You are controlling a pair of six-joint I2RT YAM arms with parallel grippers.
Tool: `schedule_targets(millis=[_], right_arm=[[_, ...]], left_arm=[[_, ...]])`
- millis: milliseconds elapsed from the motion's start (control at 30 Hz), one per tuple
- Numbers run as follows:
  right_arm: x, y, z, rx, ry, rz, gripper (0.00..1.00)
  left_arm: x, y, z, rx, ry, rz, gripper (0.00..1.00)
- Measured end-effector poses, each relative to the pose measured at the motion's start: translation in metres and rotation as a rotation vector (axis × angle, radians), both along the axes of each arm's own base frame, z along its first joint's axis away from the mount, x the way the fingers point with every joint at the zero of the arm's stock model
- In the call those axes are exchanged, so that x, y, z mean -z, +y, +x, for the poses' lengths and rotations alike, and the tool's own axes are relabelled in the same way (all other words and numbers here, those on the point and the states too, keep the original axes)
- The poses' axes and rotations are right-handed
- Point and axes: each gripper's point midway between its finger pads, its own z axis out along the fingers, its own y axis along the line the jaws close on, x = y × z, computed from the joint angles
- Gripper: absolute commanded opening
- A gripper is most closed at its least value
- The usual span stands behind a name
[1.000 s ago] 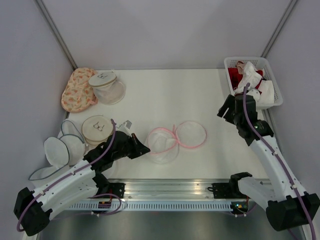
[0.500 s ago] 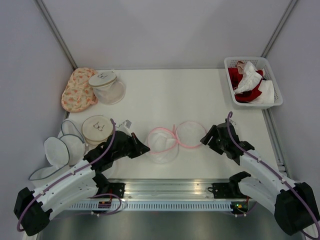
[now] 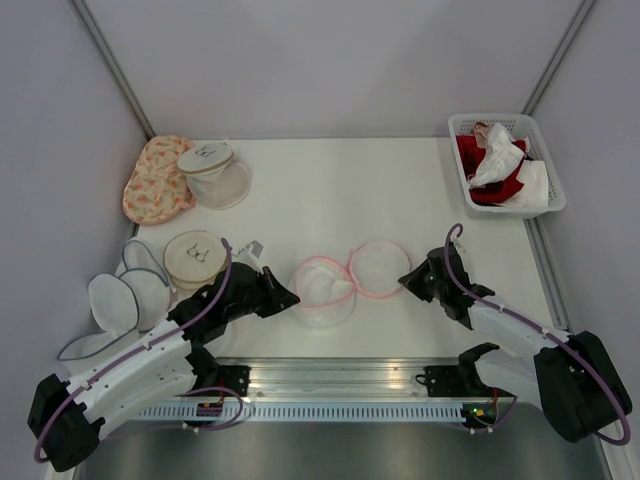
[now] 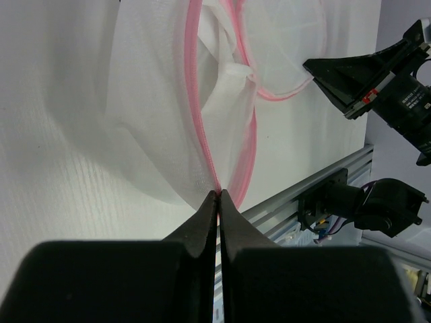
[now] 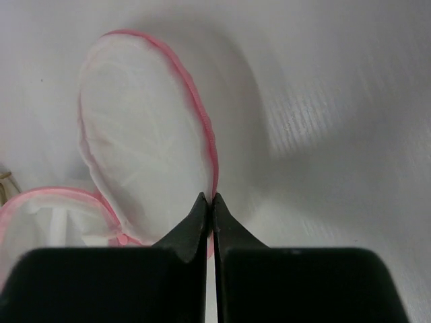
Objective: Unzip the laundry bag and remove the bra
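The laundry bag [image 3: 323, 285] lies unzipped in the middle of the table, a white mesh bowl with a pink rim. Its round lid [image 3: 381, 267] is folded out to the right. My left gripper [image 3: 293, 297] is shut on the bowl's pink rim at its left side; in the left wrist view the tips [image 4: 219, 193] pinch the pink band of the bag [image 4: 155, 121]. My right gripper [image 3: 403, 279] is shut on the lid's right edge, its tips [image 5: 209, 198] clamping the pink rim of the lid [image 5: 145, 134]. I cannot single out the bra.
A white basket [image 3: 520, 118] at the back right holds red and white garments. At the left are an orange floral pouch [image 3: 155, 178], a clear mesh dome [image 3: 215, 172], a beige round bag [image 3: 195, 258] and white mesh bags [image 3: 120, 300]. A metal rail [image 3: 330, 385] runs along the near edge.
My right arm swung from above the basket down to the lid, and its jaws closed on the lid's pink rim. The left arm has stayed still, holding the bag.
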Motion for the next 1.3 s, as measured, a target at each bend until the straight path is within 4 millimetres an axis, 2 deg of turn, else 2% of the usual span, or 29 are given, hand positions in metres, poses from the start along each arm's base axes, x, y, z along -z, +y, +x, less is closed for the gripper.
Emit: schedule_targets(millis=[100, 167, 200, 267, 300, 333, 367, 467, 567, 700, 833, 967, 1067, 1300], right_arm=[[-0.009, -0.002, 0.005, 0.008, -0.036, -0.015, 0.01], [-0.024, -0.007, 0.011, 0.014, -0.075, -0.047, 0.0], [-0.035, -0.009, 0.015, 0.017, -0.1, -0.067, 0.0], [-0.062, -0.015, 0.024, 0.028, -0.16, -0.114, 0.0], [-0.079, -0.018, 0.03, 0.032, -0.194, -0.141, 0.0], [-0.094, -0.021, 0.035, 0.037, -0.225, -0.169, 0.01], [-0.11, -0.023, 0.039, 0.039, -0.256, -0.198, 0.0], [-0.146, -0.029, 0.048, 0.021, -0.311, -0.299, 0.0], [-0.17, -0.025, 0.055, -0.029, -0.339, -0.417, 0.01], [-0.18, 0.01, 0.056, -0.174, -0.359, -0.61, 0.0], [-0.162, 0.06, 0.042, -0.369, -0.378, -0.841, 0.0], [-0.127, 0.101, 0.016, -0.592, -0.404, -1.047, 0.0], [-0.113, 0.121, 0.001, -0.694, -0.46, -1.148, 0.0], [-0.082, 0.148, -0.034, -0.88, -0.613, -1.274, 0.0]], left_arm=[[0.001, 0.0, 0.0, 0.0, 0.001, 0.001, 0.02], [0.001, 0.0, 0.0, 0.0, -0.001, -0.001, 0.04], [0.0, 0.0, 0.0, 0.0, -0.001, -0.001, 0.26], [0.001, 0.0, 0.0, 0.001, -0.004, 0.002, 0.56], [0.001, 0.0, 0.001, -0.002, -0.004, 0.002, 0.82], [0.001, 0.001, 0.001, -0.004, -0.007, 0.005, 0.95], [0.0, 0.001, 0.002, -0.011, -0.005, 0.003, 1.0], [-0.005, 0.002, 0.005, -0.027, -0.015, 0.003, 1.0], [-0.02, 0.003, 0.013, -0.053, -0.044, 0.0, 1.0], [-0.036, 0.008, 0.019, -0.096, -0.086, -0.007, 1.0], [-0.04, 0.024, 0.017, -0.144, -0.106, 0.007, 1.0], [-0.041, 0.04, 0.013, -0.195, -0.115, 0.023, 1.0], [-0.041, 0.052, 0.01, -0.238, -0.114, 0.03, 1.0], [-0.036, 0.071, 0.006, -0.317, -0.094, 0.051, 1.0]])
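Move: My right hand has the near right edge of the open lid flap. The laundry bag's body, where this edge is going, lies about 16 cm to its left, 3 cm back and at about its height. The flap's middle is some 5 cm left and 3 cm ahead. My left hand holds the bag's raised rim, with the body about 6 cm to its right, 2 cm ahead and 7 cm below. A round lidded bag lies some 21 cm left of it, 9 cm ahead and 8 cm lower. Keeping my pinch on the flap's edge, I swing my right hand steeply up about 18 cm and a little forward, then some 17 cm left and back, down over the bag, rolling and turning the wrist strongly counter-clockwise. Meanwhile my left hand opens wide, lets go of the rim, lifts about 4 cm and withdraws left, turning slightly counter-clockwise. ##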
